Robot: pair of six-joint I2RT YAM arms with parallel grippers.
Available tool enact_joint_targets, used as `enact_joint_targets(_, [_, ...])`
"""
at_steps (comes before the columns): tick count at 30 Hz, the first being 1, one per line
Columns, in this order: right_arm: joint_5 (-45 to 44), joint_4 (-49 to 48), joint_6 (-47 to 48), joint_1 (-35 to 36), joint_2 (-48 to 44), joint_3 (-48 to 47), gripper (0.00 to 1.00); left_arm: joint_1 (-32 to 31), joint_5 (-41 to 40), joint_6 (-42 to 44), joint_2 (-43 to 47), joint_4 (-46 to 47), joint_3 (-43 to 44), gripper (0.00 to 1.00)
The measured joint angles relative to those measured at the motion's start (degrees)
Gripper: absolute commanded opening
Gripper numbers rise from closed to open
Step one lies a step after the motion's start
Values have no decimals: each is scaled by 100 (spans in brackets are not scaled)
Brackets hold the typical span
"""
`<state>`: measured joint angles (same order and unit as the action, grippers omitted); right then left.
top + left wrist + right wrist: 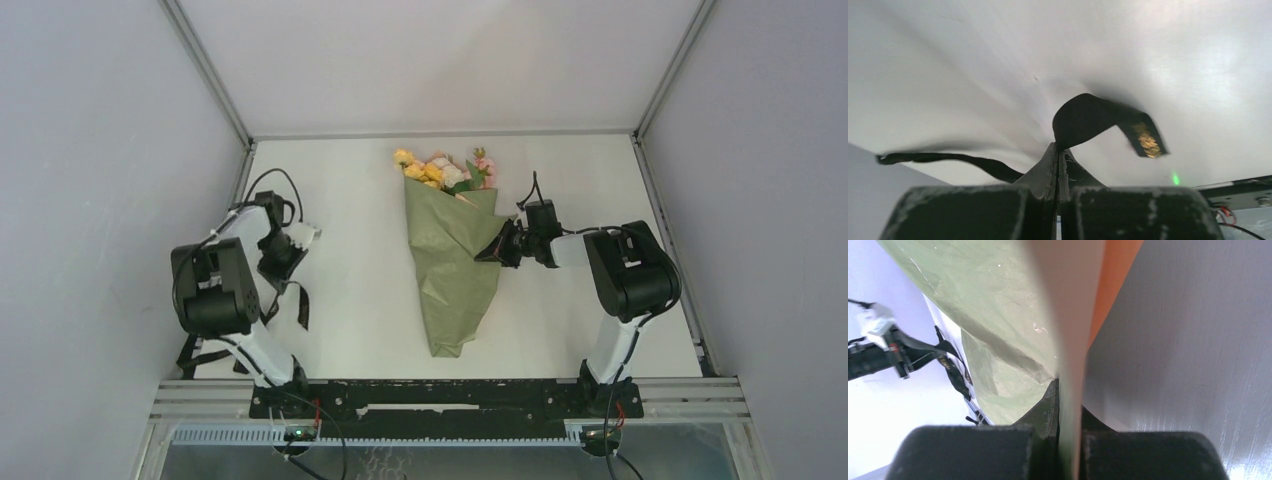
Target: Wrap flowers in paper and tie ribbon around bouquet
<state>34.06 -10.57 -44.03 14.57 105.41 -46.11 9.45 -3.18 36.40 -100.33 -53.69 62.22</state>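
Note:
The bouquet lies in the middle of the table, an olive-green paper [455, 265] cone with its tip toward me. Yellow, pink and white flowers [445, 170] stick out of its far end. My right gripper [497, 247] is shut on the paper's right edge. In the right wrist view the sheet [998, 315] runs between the jaws [1068, 390], green on one side and orange on the other. At the table's left, my left gripper [285, 270] is shut on the black ribbon [1088, 117]. A loop rises from the jaws [1058, 150], and the ribbon [298, 305] trails below them.
Grey enclosure walls [110, 150] and metal frame posts [205, 70] close in the table on three sides. A black rail [430, 395] carrying both arm bases runs along the near edge. A short ribbon tail with gold lettering [1147, 141] hangs to the right of the left jaws.

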Motion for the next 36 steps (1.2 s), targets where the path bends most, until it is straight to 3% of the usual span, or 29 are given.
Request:
enact_joint_targets(5, [26,17,2,-70,0,0,0,-879,669,-254,1104,-546,848,0])
enact_joint_targets(12, [28,151,35,-216,-146,0,0,-3029,1414,-962,1718,-1250,4352,0])
enact_joint_targets(16, [28,157,44,-221,-155,0,0,-3182,1574,-1314,2107,-1274,5604,0])
enact_joint_targets(20, [35,129,37,-223,-155,0,0,-3239,1694,-1458,2605,-1388,5333,0])
enact_joint_targets(25, [50,136,37,-227,-155,0,0,-3700,1829,-1316,2730,-1464,3528,0])
enact_joint_targets(30, [57,190,33,-249,-155,-37,0,-5289,1884,-1086,1860,-1414,2273,0])
enact_joint_targets(36, [98,420,-4,-249,-155,-352,0,-7294,1950,-817,879,-1200,2570,0])
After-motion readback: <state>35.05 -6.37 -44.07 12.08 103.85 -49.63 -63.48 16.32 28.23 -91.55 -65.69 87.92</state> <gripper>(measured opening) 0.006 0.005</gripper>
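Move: The left hand, low over the table with one end of the black ribbon already pinched, has the middle of the wrapped bouquet about 37 cm to its right and 4 cm ahead. From that hand, the wrap's narrow lower end lies some 36 cm right and 12 cm back, the blossoms 37 cm right and 27 cm ahead. The right hand still pinches the paper's edge; the wrap's middle is about 5 cm to its left and 2 cm back. Up and to the right in a high arc of about 40 cm, the left hand carries the ribbon end, tipping its fingers outward on the way, then comes down again, still going right and drawing back, to end above the wrap's lower end. Its wrist turns roughly 65 degrees clockwise, fingers shut on the ribbon. The right hand keeps its pinch on the paper, easing slightly right, then up and forward a couple of centimetres. ##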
